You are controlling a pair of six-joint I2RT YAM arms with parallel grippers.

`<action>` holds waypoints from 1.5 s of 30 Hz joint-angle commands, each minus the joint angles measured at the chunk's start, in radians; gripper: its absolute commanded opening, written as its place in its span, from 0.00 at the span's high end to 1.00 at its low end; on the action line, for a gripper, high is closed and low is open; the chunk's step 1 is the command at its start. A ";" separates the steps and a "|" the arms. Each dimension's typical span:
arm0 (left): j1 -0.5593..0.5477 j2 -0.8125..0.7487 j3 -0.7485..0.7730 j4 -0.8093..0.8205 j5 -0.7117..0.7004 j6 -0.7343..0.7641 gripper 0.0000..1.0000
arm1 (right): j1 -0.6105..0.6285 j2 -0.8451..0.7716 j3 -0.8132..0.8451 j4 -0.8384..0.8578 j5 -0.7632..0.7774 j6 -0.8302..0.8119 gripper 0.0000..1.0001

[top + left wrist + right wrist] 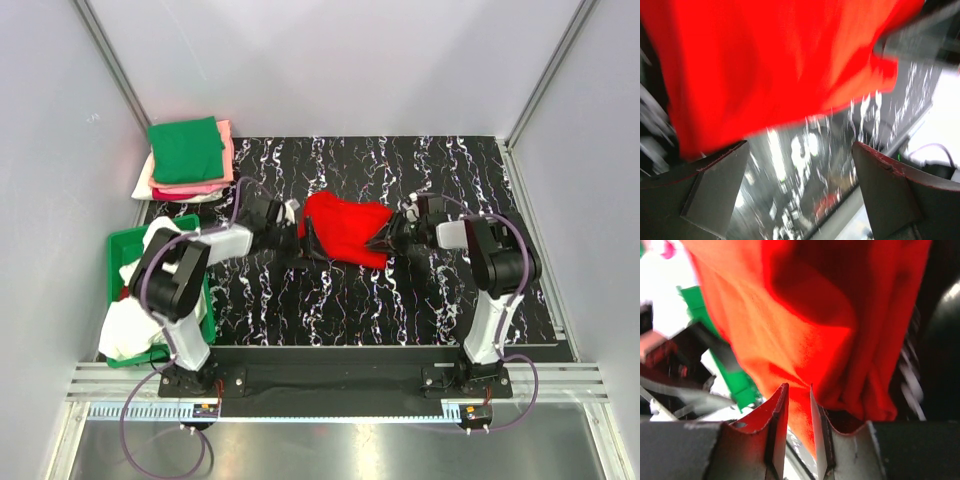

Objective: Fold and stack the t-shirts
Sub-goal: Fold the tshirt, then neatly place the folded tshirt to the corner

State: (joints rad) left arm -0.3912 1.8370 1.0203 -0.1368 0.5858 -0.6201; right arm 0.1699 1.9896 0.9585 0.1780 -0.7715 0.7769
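Observation:
The bright red t-shirt (pixel 345 228) is held up above the middle of the black marbled mat (pixel 330 295). My left gripper (pixel 292 222) sits at its left edge. In the left wrist view that gripper (pixel 800 150) is open wide, the red cloth (pixel 780 65) hanging just above its left finger with nothing between the jaws. My right gripper (pixel 393 235) is at the shirt's right edge. In the right wrist view it (pixel 799 390) is nearly closed, with a fold of the red cloth (pixel 805 315) pinched in the narrow gap. A folded stack (pixel 188 155) sits at the back left, green on top of pink and white.
A green plastic bin (pixel 120 245) stands at the left by the left arm, with white cloth (pixel 125 320) spilling over its near side. The bin's green rim (pixel 732 377) also shows in the right wrist view. Grey walls enclose the mat on three sides.

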 commanded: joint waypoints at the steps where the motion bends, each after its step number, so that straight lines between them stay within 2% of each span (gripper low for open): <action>1: -0.092 -0.106 -0.184 -0.006 -0.078 -0.050 0.06 | -0.004 -0.090 -0.070 -0.271 0.211 -0.152 0.68; 5: -0.166 -0.290 -0.351 0.049 -0.072 -0.148 0.04 | -0.003 -0.195 -0.063 -0.443 0.297 -0.235 0.62; 6: -0.169 -0.332 -0.371 0.036 -0.078 -0.153 0.04 | -0.004 -0.215 -0.047 -0.471 0.316 -0.269 0.57; 8: -0.167 -0.439 -0.338 -0.087 -0.105 -0.121 0.01 | -0.004 -0.224 0.017 -0.540 0.314 -0.304 0.51; 10: -0.156 -0.490 -0.220 -0.250 -0.185 -0.045 0.01 | -0.004 -0.238 0.087 -0.584 0.310 -0.311 0.47; 12: -0.111 -0.495 -0.114 -0.337 -0.222 -0.001 0.01 | -0.004 -0.273 0.140 -0.626 0.293 -0.295 0.45; 15: -0.011 -0.446 -0.053 -0.339 -0.175 0.039 0.01 | 0.000 -0.327 0.177 -0.638 0.259 -0.257 0.42; 18: 0.051 -0.354 -0.002 -0.252 -0.121 0.040 0.02 | 0.005 -0.321 0.239 -0.650 0.230 -0.240 0.39; 26: 0.069 0.031 0.265 -0.072 -0.040 0.046 0.07 | 0.005 -0.224 0.385 -0.695 0.156 -0.272 0.38; 33: 0.069 0.309 0.408 0.005 -0.024 -0.007 0.12 | 0.005 -0.138 0.433 -0.723 0.167 -0.301 0.38; 39: 0.043 0.413 0.439 0.065 0.014 -0.056 0.26 | 0.005 -0.104 0.408 -0.693 0.164 -0.294 0.38; 43: 0.015 0.407 0.364 0.109 0.032 -0.069 0.34 | 0.005 -0.103 0.388 -0.681 0.167 -0.289 0.38; 45: 0.006 0.397 0.331 0.134 0.039 -0.076 0.41 | 0.005 -0.107 0.370 -0.672 0.167 -0.286 0.38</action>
State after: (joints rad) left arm -0.3538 2.1990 1.4261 0.0067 0.6327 -0.7002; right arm 0.1703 1.8923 1.3476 -0.5175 -0.5880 0.5007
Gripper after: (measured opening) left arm 0.616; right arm 0.621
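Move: From the left hand, low beside the tshirt's near-left edge, the tshirt's far-left corner lies about 13 cm ahead and 1 cm to the right, its middle about 6 cm ahead and 7 cm right, all at about hand height. From the right hand the tshirt's middle is some 8 cm left and 2 cm ahead. The stack of folded shirts stands roughly 23 cm ahead and 25 cm left of the left hand, the green bin 7 cm back and 31 cm left. The left hand, wide open, backs about 13 cm low along the table away from the tshirt, then lifts and swings some 25 cm forward in an arc, coming down at the far-left corner with its fingers astride the cloth and partly closing. Meanwhile the right hand, at the tshirt with its fingers part shut, goes on back and to the right a few centimetres, rolling about 15 degrees, then opens, comes free and rises to hover above the tshirt's right part. ##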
